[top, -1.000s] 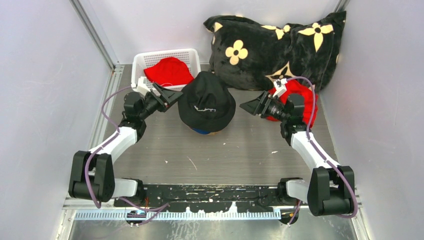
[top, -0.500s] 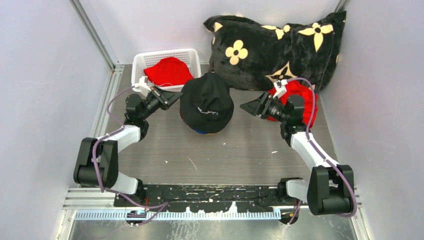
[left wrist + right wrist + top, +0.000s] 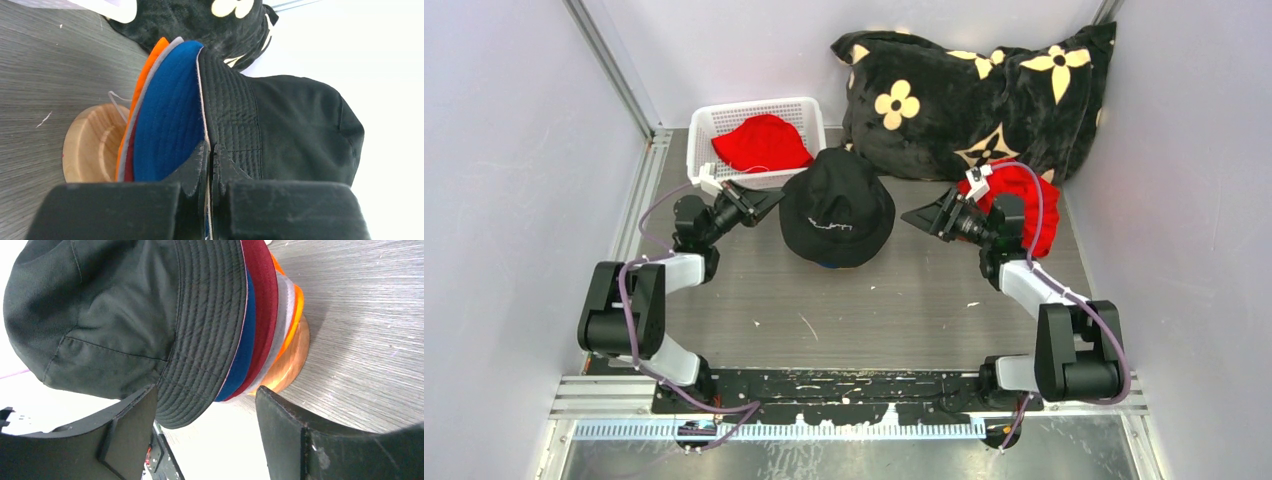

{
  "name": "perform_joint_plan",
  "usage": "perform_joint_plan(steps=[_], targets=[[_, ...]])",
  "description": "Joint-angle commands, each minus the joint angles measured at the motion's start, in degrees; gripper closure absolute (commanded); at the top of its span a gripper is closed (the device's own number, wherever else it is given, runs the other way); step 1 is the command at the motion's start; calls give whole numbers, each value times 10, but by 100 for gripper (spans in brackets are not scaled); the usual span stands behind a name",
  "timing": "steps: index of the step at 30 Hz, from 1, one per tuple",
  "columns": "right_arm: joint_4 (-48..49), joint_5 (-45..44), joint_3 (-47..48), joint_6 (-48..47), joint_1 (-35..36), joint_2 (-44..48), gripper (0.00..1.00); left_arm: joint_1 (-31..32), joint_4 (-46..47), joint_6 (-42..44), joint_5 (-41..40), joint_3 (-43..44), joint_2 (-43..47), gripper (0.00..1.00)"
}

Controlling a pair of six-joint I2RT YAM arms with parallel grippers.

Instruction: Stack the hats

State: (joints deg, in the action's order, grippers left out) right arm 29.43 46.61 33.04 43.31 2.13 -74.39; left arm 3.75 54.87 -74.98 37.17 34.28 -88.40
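Note:
A black hat (image 3: 837, 205) tops a stack of hats on a wooden stand (image 3: 90, 145) in the middle of the table. Under it, brims of a blue hat (image 3: 167, 115), a dark red hat (image 3: 262, 305), a grey hat (image 3: 284, 320) and an orange hat (image 3: 298, 300) show. My left gripper (image 3: 771, 198) is shut on the black hat's left brim, whose pale edge runs between the fingers (image 3: 197, 160). My right gripper (image 3: 916, 214) stands open just off the right brim, touching nothing. A bright red hat (image 3: 762, 142) lies in the white basket (image 3: 754, 108).
A black cushion with cream flowers (image 3: 964, 90) leans in the back right corner. Another red hat (image 3: 1036, 205) lies in front of it, behind my right wrist. Grey walls close in the table on both sides.
My left gripper has closed on the black hat's brim, and its elbow has moved towards the back of the table. The right arm has folded in a little, with its gripper still open.

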Motion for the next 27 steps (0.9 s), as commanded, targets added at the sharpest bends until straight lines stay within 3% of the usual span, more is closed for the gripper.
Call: perform_joint_plan(steps=[1, 15, 27], targets=[[111, 33, -3, 43, -1, -20, 25, -10, 24, 22, 1, 2, -18, 100], [183, 37, 30, 83, 44, -102, 32, -10, 34, 25, 2, 30, -68, 100], [281, 45, 44, 138, 49, -165, 56, -10, 26, 26, -7, 37, -74, 100]])
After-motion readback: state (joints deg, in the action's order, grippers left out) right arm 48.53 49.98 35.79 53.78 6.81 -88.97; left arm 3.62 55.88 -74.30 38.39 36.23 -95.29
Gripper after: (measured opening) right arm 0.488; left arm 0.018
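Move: Off the closed left hand, which already pinches the black hat's left brim, the hat stack it is going onto centres about 9 cm right, 2 cm back and a couple of centimetres below; the white basket with a red hat lies 16 cm ahead, 5 cm left and 15 cm lower. For the open right hand, the black hat's right brim is roughly 3 cm left, 1 cm ahead, about level; the red cloth is some 19 cm right, 6 cm ahead, 14 cm lower. Keeping its pinch on the left brim, the left hand lowers the black hat's side about 3 cm, easing slightly forward, then holds there. Meanwhile the right hand slides left about 4 cm towards the right brim, ending with a small forward push and a slight counter-clockwise turn, its fingers closing partway with one on each side of the brim. ##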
